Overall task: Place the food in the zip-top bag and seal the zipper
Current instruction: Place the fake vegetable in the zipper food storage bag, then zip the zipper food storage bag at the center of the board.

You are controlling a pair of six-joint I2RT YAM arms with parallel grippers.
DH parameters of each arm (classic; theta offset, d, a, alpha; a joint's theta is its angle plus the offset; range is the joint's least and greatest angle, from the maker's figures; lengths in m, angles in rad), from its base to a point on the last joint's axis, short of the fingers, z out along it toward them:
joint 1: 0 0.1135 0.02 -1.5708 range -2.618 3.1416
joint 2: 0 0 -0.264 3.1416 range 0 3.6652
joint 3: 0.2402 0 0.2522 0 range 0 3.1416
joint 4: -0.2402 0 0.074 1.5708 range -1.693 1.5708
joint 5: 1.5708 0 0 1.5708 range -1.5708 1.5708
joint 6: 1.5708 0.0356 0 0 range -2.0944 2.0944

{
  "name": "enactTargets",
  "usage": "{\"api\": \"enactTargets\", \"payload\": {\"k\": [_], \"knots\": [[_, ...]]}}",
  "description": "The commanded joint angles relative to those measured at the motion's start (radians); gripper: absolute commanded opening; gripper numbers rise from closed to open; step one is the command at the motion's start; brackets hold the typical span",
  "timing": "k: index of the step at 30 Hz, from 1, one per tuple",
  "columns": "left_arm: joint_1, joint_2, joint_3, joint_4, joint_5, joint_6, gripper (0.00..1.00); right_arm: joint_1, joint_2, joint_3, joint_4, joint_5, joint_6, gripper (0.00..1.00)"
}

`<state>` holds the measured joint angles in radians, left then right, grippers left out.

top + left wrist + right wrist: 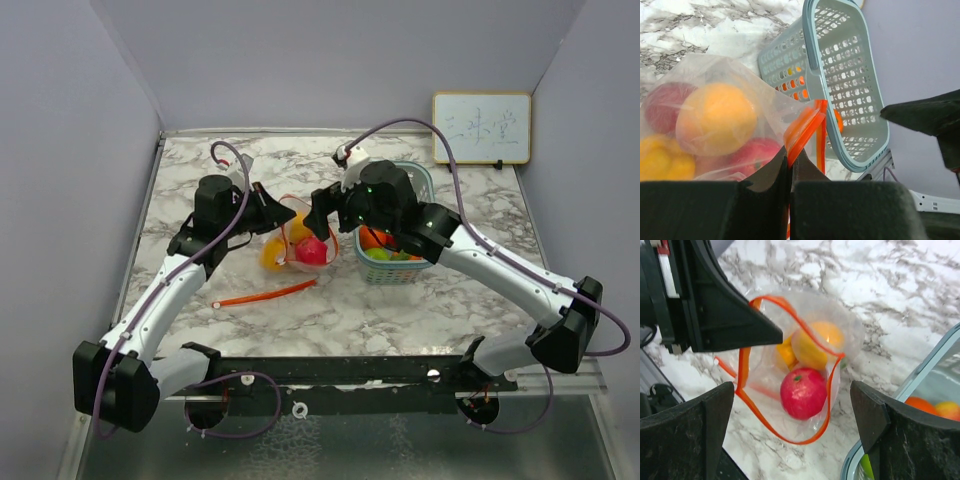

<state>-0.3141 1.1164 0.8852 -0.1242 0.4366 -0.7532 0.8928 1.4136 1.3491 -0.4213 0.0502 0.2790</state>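
The clear zip-top bag (300, 240) lies at mid-table with its mouth held wide. My left gripper (790, 162) is shut on the orange-red zipper (802, 131) at the mouth's left edge. Food sits inside the bag: a red apple (804, 392), an orange fruit (812, 347) and a yellow piece (272, 255). My right gripper (792, 390) hangs open just above the mouth, nothing between its fingers. The zipper (742, 370) forms an open loop around the apple.
A teal lattice basket (400, 270) stands right of the bag, holding an orange piece (372, 238) and a green piece (380, 254). A thin orange-red strip (265, 294) lies on the marble in front of the bag. A small whiteboard (481, 128) leans at the back right.
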Motion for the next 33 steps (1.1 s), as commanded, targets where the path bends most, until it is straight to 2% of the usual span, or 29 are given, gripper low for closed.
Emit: {"api": "enactTargets", "payload": {"k": [1, 3, 7, 10, 13, 19, 31, 33], "knots": [[0.001, -0.036, 0.001, 0.026, -0.014, 0.005, 0.00, -0.002, 0.040, 0.055, -0.044, 0.069, 0.013, 0.97], [0.001, -0.035, 0.009, 0.013, -0.007, 0.018, 0.00, -0.002, 0.032, 0.032, -0.028, 0.004, -0.035, 0.90], [0.000, -0.031, 0.021, -0.005, -0.036, 0.051, 0.00, -0.002, -0.033, -0.099, 0.088, -0.233, -0.171, 0.83], [0.001, -0.022, 0.020, 0.010, -0.039, 0.049, 0.00, -0.001, -0.050, -0.153, 0.107, -0.406, -0.247, 0.80], [0.001, -0.012, 0.015, 0.033, -0.029, 0.040, 0.00, 0.005, -0.035, -0.201, 0.141, -0.497, -0.267, 0.77], [0.001, 0.006, 0.022, 0.033, -0.025, 0.047, 0.00, 0.030, -0.008, -0.256, 0.250, -0.504, -0.281, 0.78], [0.000, -0.012, 0.044, 0.043, 0.035, 0.021, 0.00, 0.056, 0.095, -0.266, 0.389, -0.460, -0.282, 0.78], [0.001, -0.014, 0.043, 0.046, 0.046, 0.016, 0.00, 0.060, 0.106, -0.264, 0.396, -0.454, -0.284, 0.68]]}}
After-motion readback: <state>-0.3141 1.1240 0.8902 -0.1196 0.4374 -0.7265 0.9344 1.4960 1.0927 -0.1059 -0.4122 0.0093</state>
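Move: The right hand, empty and wide open above the bag's mouth, has the mouth's near rim about 6 cm back, 6 cm to its left and 11 cm below. The red vegetable in the bag lies some 2 cm back, 2 cm left and 11 cm below; the basket's middle is around 18 cm right, 5 cm ahead and 12 cm below. From the left hand that near rim is about 6 cm back, 1 cm left and 9 cm lower. The left hand keeps its pinch on the bag's raised rim, holding the mouth open. After a slight lift the right hand drops back and down, about 7 cm each way, then slides some 3 cm left towards the near rim, its wrist swinging about 30 degrees counter-clockwise and its fingers narrowing somewhat to straddle the orange strip, not yet pinching. ##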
